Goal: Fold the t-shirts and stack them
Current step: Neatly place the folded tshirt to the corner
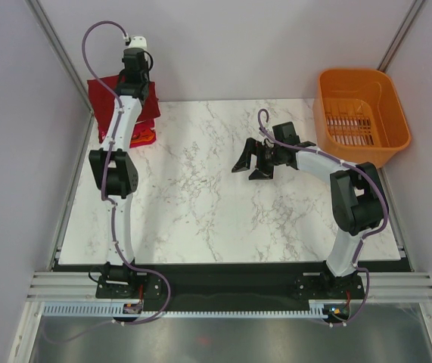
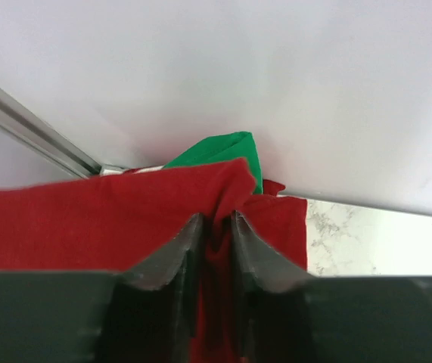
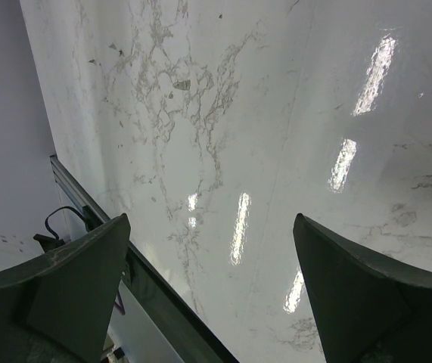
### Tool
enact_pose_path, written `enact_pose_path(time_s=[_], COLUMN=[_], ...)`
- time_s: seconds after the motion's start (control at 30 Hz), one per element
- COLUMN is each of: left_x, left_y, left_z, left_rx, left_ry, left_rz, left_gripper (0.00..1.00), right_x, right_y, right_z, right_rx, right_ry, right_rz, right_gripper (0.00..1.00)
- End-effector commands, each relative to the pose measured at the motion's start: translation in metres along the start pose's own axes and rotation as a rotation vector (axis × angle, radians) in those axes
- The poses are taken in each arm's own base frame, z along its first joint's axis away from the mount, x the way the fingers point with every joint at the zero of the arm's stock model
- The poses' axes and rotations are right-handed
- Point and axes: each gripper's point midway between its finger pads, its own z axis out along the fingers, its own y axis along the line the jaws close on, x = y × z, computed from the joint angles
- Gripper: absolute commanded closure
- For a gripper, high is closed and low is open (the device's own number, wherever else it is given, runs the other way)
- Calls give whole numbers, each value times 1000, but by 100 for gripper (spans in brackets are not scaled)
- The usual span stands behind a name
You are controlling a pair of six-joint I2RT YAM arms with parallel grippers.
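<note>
A stack of folded t-shirts lies at the table's far left corner, with a dark red t-shirt on top and pink-red and orange edges showing below. My left arm reaches over the stack and its wrist hides most of it. In the left wrist view my left gripper pinches a raised fold of the dark red t-shirt between nearly closed jaws. A green t-shirt peeks out behind it. My right gripper hangs wide open over bare marble at the table's middle, holding nothing.
An orange plastic basket stands at the far right corner. White walls close in right behind the stack, with a metal frame rail beside it. The marble tabletop lies between the arms.
</note>
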Motion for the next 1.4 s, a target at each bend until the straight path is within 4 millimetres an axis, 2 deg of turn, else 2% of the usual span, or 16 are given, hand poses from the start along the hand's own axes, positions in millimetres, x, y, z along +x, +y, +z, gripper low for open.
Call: enact_pose_path(time_s=[0.0,0.03,0.17,0.3,0.43,0.57,0.6,0.67,0.7,0.8,0.83,1.03,1.07,1.13,1.2,1.37], left_x=[-52,-44,-31,-50,-107,-150,-175,-158,-169,-116,-100,-4,-4,43,58,118], left_y=[-3,-6,-19,-23,-27,-37,-28,-33,-22,-14,-2,20,30,37,59,63], left_z=[-20,-17,-14,-27,-65,-120,-151,-165,-194,-212,-236,-298,-318,-320,-332,-340], left_rx=[49,62,94,108,131,182,190,225,239,244,241,276,281,249,157,134], left_ry=[-122,-107,-84,-122,-232,-309,-357,-304,-321,-178,-149,-24,-52,15,5,96], left_rz=[28,47,80,65,31,7,-14,-25,-53,-70,-106,-127,-137,-96,-125,-178], left_gripper=[62,38,3,0,0,0,0,0,0,0,0,0,0,0,0,0], right_x=[-14,-13,-13,-13,-14,-17,-17,-23,-23,-26,-26,-27,-25,-19,-15,5], right_y=[14,15,15,15,16,17,18,24,27,54,63,151,170,194,207,234], right_z=[-4,-4,-4,-3,-3,-5,-5,-12,-15,-31,-37,-109,-131,-158,-174,-211], right_rx=[-23,-24,-24,-24,-25,-18,-13,-4,1,-8,-14,-73,-109,-170,-211,-314], right_ry=[-36,-36,-34,-35,-34,-49,-50,-79,-87,-140,-159,-410,-465,-539,-583,-629], right_rz=[-53,-53,-54,-56,-57,-73,-84,-116,-142,-243,-272,-507,-539,-582,-611,-671], right_gripper=[2,2,2,2,2,2,2,2,2,2,2,2,2,2,2,2])
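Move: The left hand still pinches the dark red t-shirt, whose hanging cloth is centred some 6 cm to its left, 2 cm back and 8 cm down. The folded stack in the far left corner has its middle about 3 cm ahead, 5 cm left and 15 cm below. The green t-shirt on it lies about 5 cm ahead, 4 cm left and 9 cm down. From the right hand, the stack is roughly 45 cm left and 20 cm ahead, about level. Rightward first, the left hand eases about 4 cm over the stack as its fingers spread wide and let go of the dark red t-shirt; it then swings up and back in an arc, sinking again to end some 35 cm nearer the base, clear of the stack. The open right hand later lifts about 30 cm off the bare table, drawing back slightly, its fingers tipping up some 50 degrees. ##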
